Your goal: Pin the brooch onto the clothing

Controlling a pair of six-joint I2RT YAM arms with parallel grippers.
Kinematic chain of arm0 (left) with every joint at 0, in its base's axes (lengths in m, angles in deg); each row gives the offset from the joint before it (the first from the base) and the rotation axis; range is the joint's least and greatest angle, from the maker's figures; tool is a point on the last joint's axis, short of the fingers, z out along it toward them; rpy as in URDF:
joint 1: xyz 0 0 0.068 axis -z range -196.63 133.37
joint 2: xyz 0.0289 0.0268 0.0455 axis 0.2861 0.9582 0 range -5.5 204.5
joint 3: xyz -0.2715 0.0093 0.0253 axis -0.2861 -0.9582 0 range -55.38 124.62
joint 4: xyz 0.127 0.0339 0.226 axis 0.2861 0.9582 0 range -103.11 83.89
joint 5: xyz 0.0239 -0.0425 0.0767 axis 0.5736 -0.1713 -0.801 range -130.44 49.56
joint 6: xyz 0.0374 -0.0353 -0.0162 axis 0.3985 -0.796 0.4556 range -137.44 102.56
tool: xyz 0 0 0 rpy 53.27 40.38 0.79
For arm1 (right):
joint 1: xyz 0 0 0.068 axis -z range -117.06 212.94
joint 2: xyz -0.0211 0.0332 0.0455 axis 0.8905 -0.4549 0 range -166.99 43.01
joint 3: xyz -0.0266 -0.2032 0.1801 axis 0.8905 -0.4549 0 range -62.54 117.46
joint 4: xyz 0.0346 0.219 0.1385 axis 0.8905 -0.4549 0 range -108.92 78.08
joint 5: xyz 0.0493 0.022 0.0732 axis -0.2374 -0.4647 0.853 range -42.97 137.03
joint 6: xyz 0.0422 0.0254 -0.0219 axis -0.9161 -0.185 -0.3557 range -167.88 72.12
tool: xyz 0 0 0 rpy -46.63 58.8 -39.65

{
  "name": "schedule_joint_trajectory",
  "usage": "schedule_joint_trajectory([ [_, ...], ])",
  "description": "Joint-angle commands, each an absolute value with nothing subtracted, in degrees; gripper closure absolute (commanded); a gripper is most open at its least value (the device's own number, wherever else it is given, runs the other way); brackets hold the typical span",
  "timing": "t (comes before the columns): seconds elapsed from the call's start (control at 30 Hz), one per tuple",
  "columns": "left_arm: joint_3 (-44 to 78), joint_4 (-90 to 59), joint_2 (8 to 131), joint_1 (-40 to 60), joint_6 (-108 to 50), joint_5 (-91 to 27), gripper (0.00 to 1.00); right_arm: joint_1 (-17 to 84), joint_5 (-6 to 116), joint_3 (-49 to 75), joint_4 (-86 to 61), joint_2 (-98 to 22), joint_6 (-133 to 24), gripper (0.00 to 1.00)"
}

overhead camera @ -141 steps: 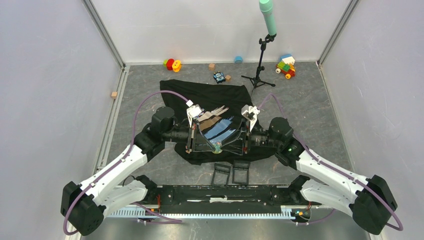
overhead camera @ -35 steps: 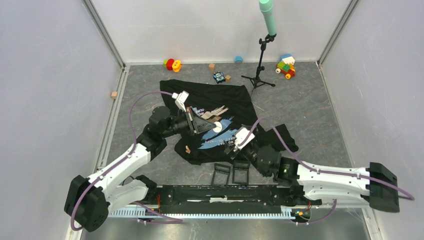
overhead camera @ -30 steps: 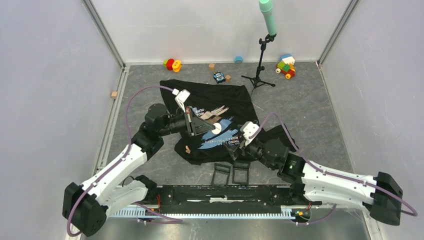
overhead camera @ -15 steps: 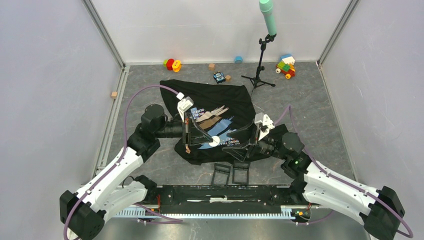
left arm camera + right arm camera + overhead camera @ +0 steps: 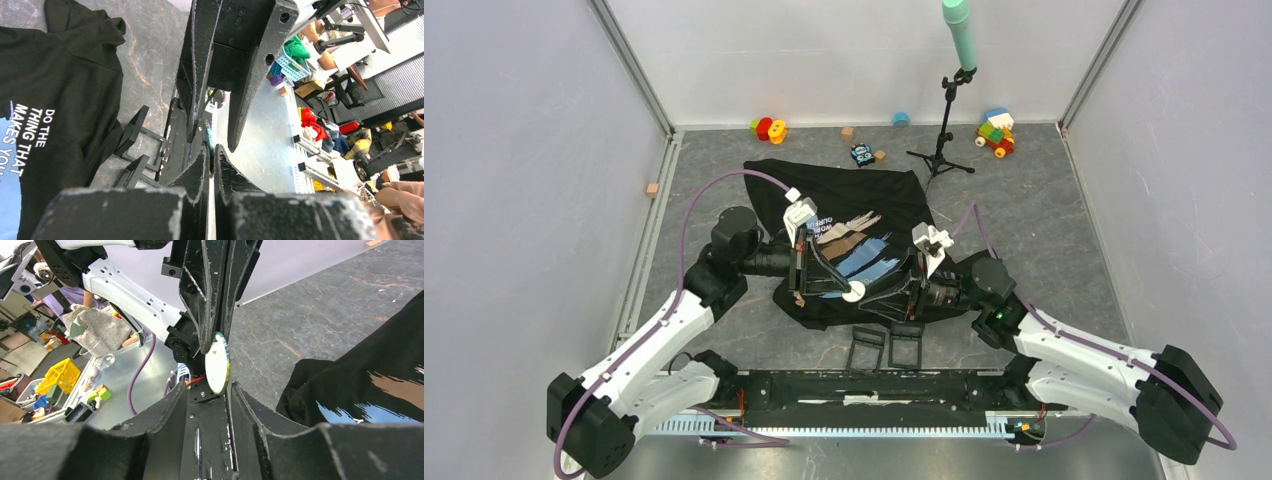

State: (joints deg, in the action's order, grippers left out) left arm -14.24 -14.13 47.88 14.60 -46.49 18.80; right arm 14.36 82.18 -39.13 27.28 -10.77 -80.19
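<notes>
The clothing point(image 5: 864, 190), a black T-shirt with blue and tan print, lies rumpled mid-table; it also shows as T-shirt point(image 5: 60, 100) and T-shirt point(image 5: 360, 380). My left gripper point(image 5: 848, 289) is shut on the brooch point(image 5: 854, 292), a round white disc held above the shirt's front hem. In the right wrist view the brooch point(image 5: 217, 364) hangs edge-on from the left gripper's fingers point(image 5: 210, 295). My right gripper point(image 5: 209, 386) faces it, open, with the disc's lower edge between its tips and near the right finger. In the left wrist view the left gripper point(image 5: 211, 150) pinches the thin brooch point(image 5: 207, 136).
A microphone stand point(image 5: 944, 150) rises behind the shirt. Toys point(image 5: 768, 129) and a toy car point(image 5: 996, 132) sit along the back wall, with small blocks point(image 5: 653, 189) scattered about. Two black frames point(image 5: 886, 346) lie just in front of the shirt.
My right arm swung up from the shirt's front right to face the left gripper, its jaws narrowing around the brooch. The left gripper carried the brooch slightly toward the front.
</notes>
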Motion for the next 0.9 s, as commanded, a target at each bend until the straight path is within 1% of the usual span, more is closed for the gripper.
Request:
schedule_joint_trajectory([
  [0.0, -14.38, -17.31, 48.1, 14.84, -46.31, 22.36, 0.98, 14.71, 83.29, -36.27, 31.68, -11.35, -82.53, 0.59],
  [0.33, -14.71, -17.6, 48.99, 16.41, -46.6, 23.66, 0.98, 14.82, 83.06, -36.18, 34.02, -13.61, -85.21, 0.79],
  [0.43, -14.86, -17.57, 49.11, 16.67, -46.49, 23.63, 0.98, 14.83, 83.15, -36.09, 34.14, -14.26, -85.58, 0.87],
  [0.53, -14.86, -17.6, 49.12, 16.82, -46.59, 23.41, 0.98, 14.8, 82.33, -36.33, 33.17, -14.45, -85.34, 1.0],
  [0.57, -14.84, -17.6, 49.25, 16.86, -46.64, 23.29, 0.96, 14.86, 81.84, -36.35, 32.64, -14.41, -85.19, 1.0],
  [0.6, -14.8, -17.6, 49.38, 16.86, -46.81, 23.12, 0.89, 14.81, 81.17, -36.44, 31.91, -14.45, -85.01, 1.0],
  [0.63, -14.9, -17.6, 49.46, 16.86, -46.92, 22.96, 0.79, 14.85, 80.44, -36.52, 31.26, -14.28, -84.81, 1.0],
  [0.73, -14.87, -17.6, 49.85, 16.86, -47.05, 22.76, 0.61, 14.88, 78.79, -36.78, 29.94, -13.89, -84.29, 1.0],
  [0.77, -14.93, -17.37, 49.95, 16.86, -46.97, 22.44, 0.51, 14.9, 78.4, -36.87, 29.79, -13.78, -84.26, 1.0],
  [0.87, -14.52, -15.46, 49.96, 16.86, -45.48, 21.72, 0.36, 15.03, 77.39, -36.97, 29.07, -13.36, -83.93, 1.0],
])
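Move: The brooch, still pinched in the left fingertips, has its middle about 2 cm to the right of the left hand. The half-open right fingertips face it, some 4 cm to the left hand's right. From the right hand, the brooch is about 2 cm to the left. Some 20 cm below, the clothing's blue print lies about 16 cm ahead of the right hand and level sideways; the small trays lie some 5 cm back and 4 cm right. Left hand eases the brooch back about 1 cm, right fingers pinch its rim, then the left opens. ##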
